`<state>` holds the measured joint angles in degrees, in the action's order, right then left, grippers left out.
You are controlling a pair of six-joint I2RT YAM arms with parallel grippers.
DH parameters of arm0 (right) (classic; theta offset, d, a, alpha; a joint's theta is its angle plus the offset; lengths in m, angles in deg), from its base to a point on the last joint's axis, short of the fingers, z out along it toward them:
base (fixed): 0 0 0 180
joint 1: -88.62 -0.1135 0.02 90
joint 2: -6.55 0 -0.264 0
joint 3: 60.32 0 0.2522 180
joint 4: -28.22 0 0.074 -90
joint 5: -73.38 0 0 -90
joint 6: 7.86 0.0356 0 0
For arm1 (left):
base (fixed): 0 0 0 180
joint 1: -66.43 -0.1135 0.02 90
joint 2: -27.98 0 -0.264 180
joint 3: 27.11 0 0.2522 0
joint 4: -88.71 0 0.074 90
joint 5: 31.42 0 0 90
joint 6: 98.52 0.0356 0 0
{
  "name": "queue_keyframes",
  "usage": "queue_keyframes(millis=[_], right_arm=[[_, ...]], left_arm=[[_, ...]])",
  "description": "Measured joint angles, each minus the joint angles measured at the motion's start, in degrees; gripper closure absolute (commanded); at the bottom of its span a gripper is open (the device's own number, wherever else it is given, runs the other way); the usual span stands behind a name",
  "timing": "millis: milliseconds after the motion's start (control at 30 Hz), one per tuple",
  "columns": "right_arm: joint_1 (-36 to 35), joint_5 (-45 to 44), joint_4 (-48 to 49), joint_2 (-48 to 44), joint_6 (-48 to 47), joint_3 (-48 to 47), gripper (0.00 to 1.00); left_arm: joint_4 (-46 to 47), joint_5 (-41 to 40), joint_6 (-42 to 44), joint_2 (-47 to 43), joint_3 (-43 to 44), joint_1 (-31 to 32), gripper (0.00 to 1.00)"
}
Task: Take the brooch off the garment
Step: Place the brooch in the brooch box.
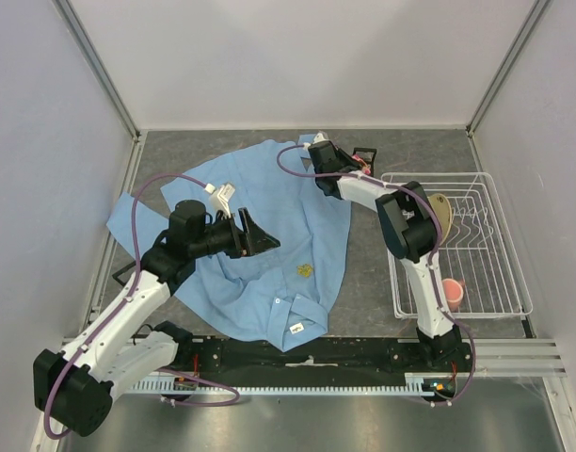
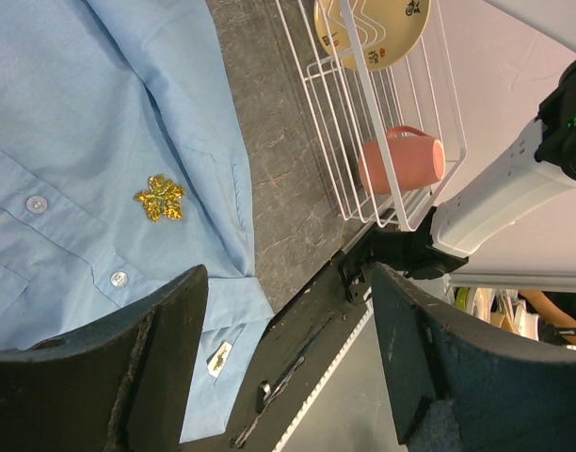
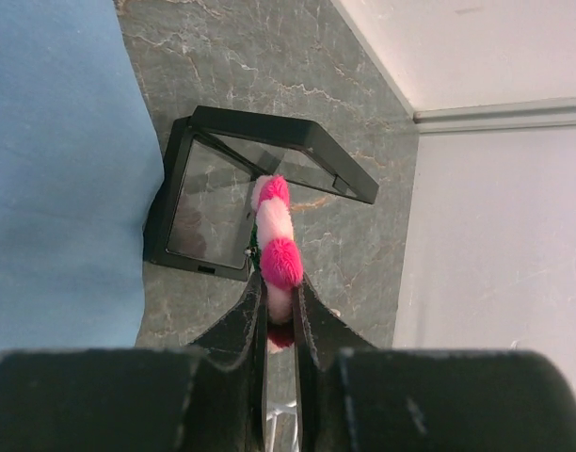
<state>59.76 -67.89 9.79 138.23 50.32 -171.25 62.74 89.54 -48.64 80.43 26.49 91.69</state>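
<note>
In the right wrist view, the brooch [image 3: 277, 250], a fuzzy pink and white piece seen edge-on, is pinched between the fingers of my right gripper [image 3: 279, 282], which is shut on it. It hangs over an open black box [image 3: 236, 193], just off the edge of the garment [image 3: 53, 169]. The light blue garment [image 1: 260, 226] lies spread on the table. My left gripper [image 1: 260, 235] hovers over the middle of it, jaws wide open and empty [image 2: 288, 278]. My right gripper [image 1: 318, 146] is at the shirt's far edge.
A small gold emblem [image 2: 160, 199] is pinned on the shirt near the buttons. A white wire rack [image 1: 476, 245] at the right holds a pink cup [image 1: 452, 290] and a yellow plate [image 2: 373, 28]. The black box [image 1: 365, 155] sits between shirt and rack.
</note>
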Motion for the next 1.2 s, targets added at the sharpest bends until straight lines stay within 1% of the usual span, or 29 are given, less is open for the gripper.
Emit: queue_keyframes(millis=[267,367,400,467,500,600,867,1033,1067,1200], right_arm=[[1.3,-0.1,1.2,4.6,-2.2,-3.0,0.91],[1.5,-0.2,1.2,6.0,-2.8,-4.5,0.87],[1.5,-0.2,1.3,6.4,-3.0,-5.0,0.83],[1.6,-0.2,1.4,7.2,-3.2,-5.9,0.78],[1.7,-0.2,1.4,7.4,-3.2,-6.1,0.71],[1.7,-0.2,1.0,7.6,-2.9,-6.3,0.61],[1.7,1.2,-3.2,6.9,0.4,-6.3,0.39],[1.8,5.4,-8.7,3.7,5.3,-6.3,0.29],[1.8,6.2,-9.8,3.0,6.4,-6.3,0.25],[1.8,9.4,-13.6,0.5,10.0,-6.3,0.23]], left_arm=[[-0.2,0.2,0.0,0.0,0.0,0.0,0.24],[-0.2,0.3,0.0,0.0,0.0,0.0,0.24],[-0.2,0.5,0.0,0.0,0.0,0.0,0.24],[-0.2,0.7,0.0,0.0,0.0,0.0,0.24],[-0.2,0.7,0.0,0.0,0.0,0.0,0.24],[-0.2,0.9,0.0,0.0,0.0,0.0,0.24],[-0.2,1.2,0.0,0.0,0.0,0.0,0.24],[-0.1,1.2,0.0,0.0,0.0,0.0,0.24],[-0.1,1.2,0.0,0.0,0.0,0.0,0.23],[-0.1,1.2,0.0,-0.2,0.0,0.0,0.23]])
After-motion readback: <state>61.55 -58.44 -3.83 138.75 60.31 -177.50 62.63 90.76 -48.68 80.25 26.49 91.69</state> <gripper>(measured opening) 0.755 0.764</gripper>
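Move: The open brooch box lies just beyond the brooch that the right hand still pinches, about 4 cm ahead of that hand, in line sideways and some 6 cm below it. At about that same lower level, the garment's sleeve lies about 10 cm left and 1 cm back of the hand; the wire rack's middle is roughly 26 cm right and 22 cm back. From the left hand the box is about 19 cm ahead, 26 cm right and 17 cm down. The brooch, still pinched edge-on by the right fingers, is lowered about 3 cm while carried some 2 cm forward to the box. There the fingers open wide and let go of the brooch, sinking almost another centimetre as they spread; the hand then draws back and up, each by about 2 cm, its left side rolling up some 10 degrees. ##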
